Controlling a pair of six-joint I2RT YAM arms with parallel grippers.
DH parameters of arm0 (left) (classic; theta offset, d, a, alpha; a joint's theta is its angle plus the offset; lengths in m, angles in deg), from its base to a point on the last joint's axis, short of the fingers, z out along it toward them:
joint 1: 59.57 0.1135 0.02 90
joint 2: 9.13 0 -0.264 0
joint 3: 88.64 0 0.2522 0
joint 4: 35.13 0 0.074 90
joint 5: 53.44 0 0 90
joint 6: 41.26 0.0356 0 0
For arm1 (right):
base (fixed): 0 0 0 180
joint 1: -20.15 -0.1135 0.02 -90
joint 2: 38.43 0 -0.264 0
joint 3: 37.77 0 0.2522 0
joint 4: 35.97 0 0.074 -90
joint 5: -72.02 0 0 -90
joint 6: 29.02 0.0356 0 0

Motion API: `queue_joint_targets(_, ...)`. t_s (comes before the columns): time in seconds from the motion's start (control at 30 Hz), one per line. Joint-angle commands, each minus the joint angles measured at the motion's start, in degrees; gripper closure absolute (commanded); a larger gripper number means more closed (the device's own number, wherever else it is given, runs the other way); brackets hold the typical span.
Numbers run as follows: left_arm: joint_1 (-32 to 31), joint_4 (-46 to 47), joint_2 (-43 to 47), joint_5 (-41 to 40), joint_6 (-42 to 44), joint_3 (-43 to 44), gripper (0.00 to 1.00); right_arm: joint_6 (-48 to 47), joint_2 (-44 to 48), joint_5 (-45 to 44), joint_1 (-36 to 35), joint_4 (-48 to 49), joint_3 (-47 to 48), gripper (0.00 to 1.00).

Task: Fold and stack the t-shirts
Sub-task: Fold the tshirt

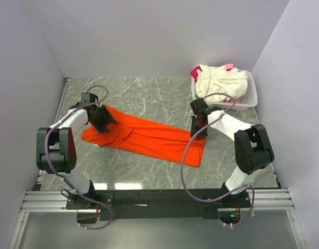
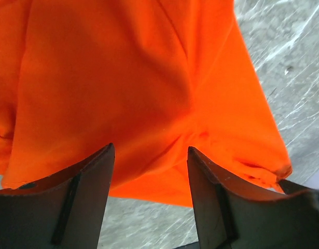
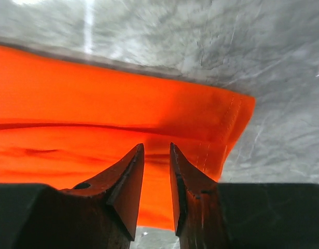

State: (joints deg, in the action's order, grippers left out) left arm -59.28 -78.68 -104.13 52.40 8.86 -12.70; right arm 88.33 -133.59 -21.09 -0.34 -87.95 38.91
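Note:
A bright orange t-shirt (image 1: 149,139) lies as a long folded strip slanting across the marble table (image 1: 149,93). My left gripper (image 1: 102,124) hovers over its left end; in the left wrist view it (image 2: 151,151) stands open above the orange cloth (image 2: 123,78), nothing between the fingers. My right gripper (image 1: 197,132) is over the strip's right end; in the right wrist view it (image 3: 156,148) is open by a narrow gap just above the hemmed orange edge (image 3: 97,104), holding nothing. A cream-white t-shirt (image 1: 221,80) and a pink one (image 1: 229,66) are heaped in the basket.
The white slatted basket (image 1: 251,101) stands at the back right, close behind the right arm. White walls close in the table on the left, back and right. Purple cables loop from both arms. Bare marble shows behind and in front of the strip.

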Motion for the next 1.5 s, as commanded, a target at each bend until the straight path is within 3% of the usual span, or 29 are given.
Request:
queue_joint_targets(0.0, -0.03, 3.06, 1.04, 2.18, -0.82, -0.65, 0.36, -1.25, -1.87, 1.09, -0.25, 2.79, -1.91, 0.66)
queue_joint_targets(0.43, 0.23, 3.67, 0.26, -0.98, -0.02, -6.1, 0.34, 0.42, 0.5, 2.67, -0.51, 4.11, -9.03, 0.68)
queue_joint_targets(0.67, 0.58, 4.03, -4.22, -4.06, 1.12, -3.56, 0.33, 1.38, -1.09, 2.94, -1.04, 2.98, -8.95, 0.68)
queue_joint_targets(0.9, 0.5, 2.27, -15.54, -7.4, 5.24, 8.04, 0.33, 4.02, 0.67, 5.92, -3.76, 2.88, -11.06, 0.68)
queue_joint_targets(1.2, -2.84, -0.27, -31.11, -4.85, 13.42, 35.26, 0.34, 10.34, 5.59, 6.63, -16.05, 1.66, -11.94, 0.68)
queue_joint_targets(1.3, -3.28, -1.16, -32.96, -4.06, 14.21, 41.25, 0.33, 12.37, 9.54, 5.93, -19.57, -0.19, -10.54, 0.68)
queue_joint_targets(1.47, -3.28, -1.78, -31.83, -3.36, 14.57, 43.04, 0.33, 15.8, 16.39, 2.33, -21.43, -4.84, -7.37, 0.68)
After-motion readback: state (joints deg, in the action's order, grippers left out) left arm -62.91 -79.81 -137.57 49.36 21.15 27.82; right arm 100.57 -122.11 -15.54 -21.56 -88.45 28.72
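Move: The folded t-shirt's bunched left end lies almost straight under the left hand, some 5 cm below, with its far corner about 12 cm ahead. Its right end has its middle about 6 cm back, 2 cm right and 4 cm below the right hand. The laundry basket stands some 28 cm ahead and 15 cm to the right of the right hand, its middle about 2 cm higher. The t-shirt is swivelled flat on the table: both hands sink 3 to 4 cm onto its ends, easing back slightly. The left, fingers kept open, then drags its end about 19 cm forward, turning slightly clockwise; the right drags the other end roughly 9 cm back and 9 cm left with fingertips kept partly open, rising about 4 cm at the last. ##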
